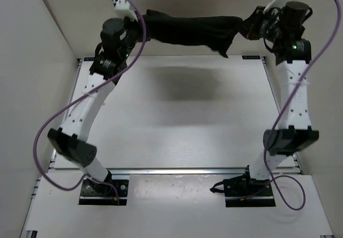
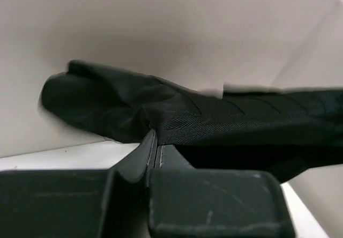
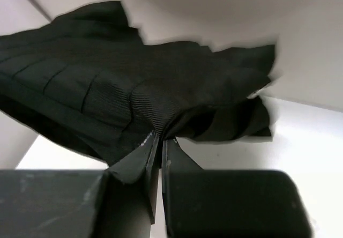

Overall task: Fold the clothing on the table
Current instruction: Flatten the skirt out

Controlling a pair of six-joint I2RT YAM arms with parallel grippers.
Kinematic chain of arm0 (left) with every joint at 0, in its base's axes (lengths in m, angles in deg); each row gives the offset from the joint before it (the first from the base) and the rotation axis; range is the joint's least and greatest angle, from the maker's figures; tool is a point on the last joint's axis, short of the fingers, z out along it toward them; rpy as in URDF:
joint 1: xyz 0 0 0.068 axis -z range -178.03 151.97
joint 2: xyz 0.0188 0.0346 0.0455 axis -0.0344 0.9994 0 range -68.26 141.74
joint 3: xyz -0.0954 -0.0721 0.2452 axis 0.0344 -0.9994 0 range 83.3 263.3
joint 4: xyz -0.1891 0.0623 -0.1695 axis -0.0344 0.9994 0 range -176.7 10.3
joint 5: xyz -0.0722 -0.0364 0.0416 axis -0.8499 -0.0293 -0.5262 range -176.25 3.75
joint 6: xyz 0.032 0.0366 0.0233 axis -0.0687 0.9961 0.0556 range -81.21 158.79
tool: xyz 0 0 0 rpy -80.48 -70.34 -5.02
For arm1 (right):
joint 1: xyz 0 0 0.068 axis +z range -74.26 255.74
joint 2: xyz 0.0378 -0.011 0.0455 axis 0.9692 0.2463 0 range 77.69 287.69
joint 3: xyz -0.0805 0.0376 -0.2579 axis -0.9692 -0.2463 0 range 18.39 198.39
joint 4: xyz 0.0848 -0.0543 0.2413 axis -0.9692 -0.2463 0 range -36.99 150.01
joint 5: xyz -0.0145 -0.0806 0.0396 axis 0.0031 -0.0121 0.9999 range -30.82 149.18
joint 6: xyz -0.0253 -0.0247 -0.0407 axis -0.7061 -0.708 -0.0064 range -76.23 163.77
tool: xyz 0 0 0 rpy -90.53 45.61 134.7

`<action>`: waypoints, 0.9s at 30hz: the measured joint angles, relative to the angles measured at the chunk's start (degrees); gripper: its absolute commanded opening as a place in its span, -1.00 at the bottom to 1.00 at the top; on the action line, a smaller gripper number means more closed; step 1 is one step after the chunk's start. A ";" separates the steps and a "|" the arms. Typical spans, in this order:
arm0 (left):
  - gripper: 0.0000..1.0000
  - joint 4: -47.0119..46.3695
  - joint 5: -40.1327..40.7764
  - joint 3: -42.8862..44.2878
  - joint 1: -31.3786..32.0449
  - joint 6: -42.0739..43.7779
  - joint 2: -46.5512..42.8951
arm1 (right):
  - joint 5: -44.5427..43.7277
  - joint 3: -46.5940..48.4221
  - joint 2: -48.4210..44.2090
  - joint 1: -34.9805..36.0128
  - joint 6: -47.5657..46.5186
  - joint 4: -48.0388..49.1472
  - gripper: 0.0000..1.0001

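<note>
The clothing (image 1: 190,29), a black pleated garment, hangs stretched in the air between both arms, high above the far end of the table (image 1: 177,114). My left gripper (image 1: 140,23) is shut on its left end; in the left wrist view the fabric (image 2: 225,120) is pinched at the tips of the gripper (image 2: 154,133). My right gripper (image 1: 247,26) is shut on the right end. There the cloth (image 3: 123,82) bunches into the closed tips of the gripper (image 3: 161,136). A loose corner (image 1: 224,49) droops down near the right end.
White side walls (image 1: 32,61) enclose the table on the left, right and back. A metal rail (image 1: 177,171) runs across the near edge by the arm bases. Purple cables (image 1: 53,125) loop beside both arms. The garment's shadow (image 1: 187,82) falls on the table surface.
</note>
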 measured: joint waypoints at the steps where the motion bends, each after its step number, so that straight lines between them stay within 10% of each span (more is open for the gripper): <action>1: -1.00 -1.29 -0.28 -4.74 0.52 0.52 -3.39 | 0.66 -5.35 -4.04 -0.72 -0.44 1.79 -1.00; 13: -1.00 6.56 -2.29 -67.76 3.37 -3.50 -31.39 | 4.15 -82.79 -26.82 5.31 -0.48 11.28 -1.00; 20: -1.00 13.46 -7.30 -76.02 5.66 -10.12 -42.23 | 4.74 -94.38 -38.62 5.33 3.13 9.55 -0.99; 22: -0.75 12.72 -8.63 -76.74 5.64 -10.67 -42.10 | 4.90 -93.04 -37.53 3.96 3.08 9.77 -1.00; 24: 0.67 11.89 -9.86 -77.46 5.16 -10.29 -42.16 | 4.17 -91.34 -35.06 3.50 2.71 9.62 -0.80; 27: 0.97 12.20 -9.62 -78.25 2.67 -10.10 -42.47 | 0.50 -89.29 -31.41 3.06 1.90 9.11 -0.12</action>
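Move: Both hands hold the near edge of the skirt stretched between them, high in the air. The bare middle of the table, where the skirt goes down, is about 15 cm back, 15 cm right and 47 cm below the left hand; from the right hand, about 14 cm back, 23 cm left and 46 cm below. The table's near rail runs some 40 cm straight back of both hands at table height. Keeping their pinch on the skirt's two near corners, both hands whip it down roughly 37 cm and about 25 cm back towards the bases, drifting a little left, fingers tipping down about 50 degrees. Low over the table both stop sinking; the right eases a few centimetres forward again. At the very end the left opens wide and the right just starts to part. ##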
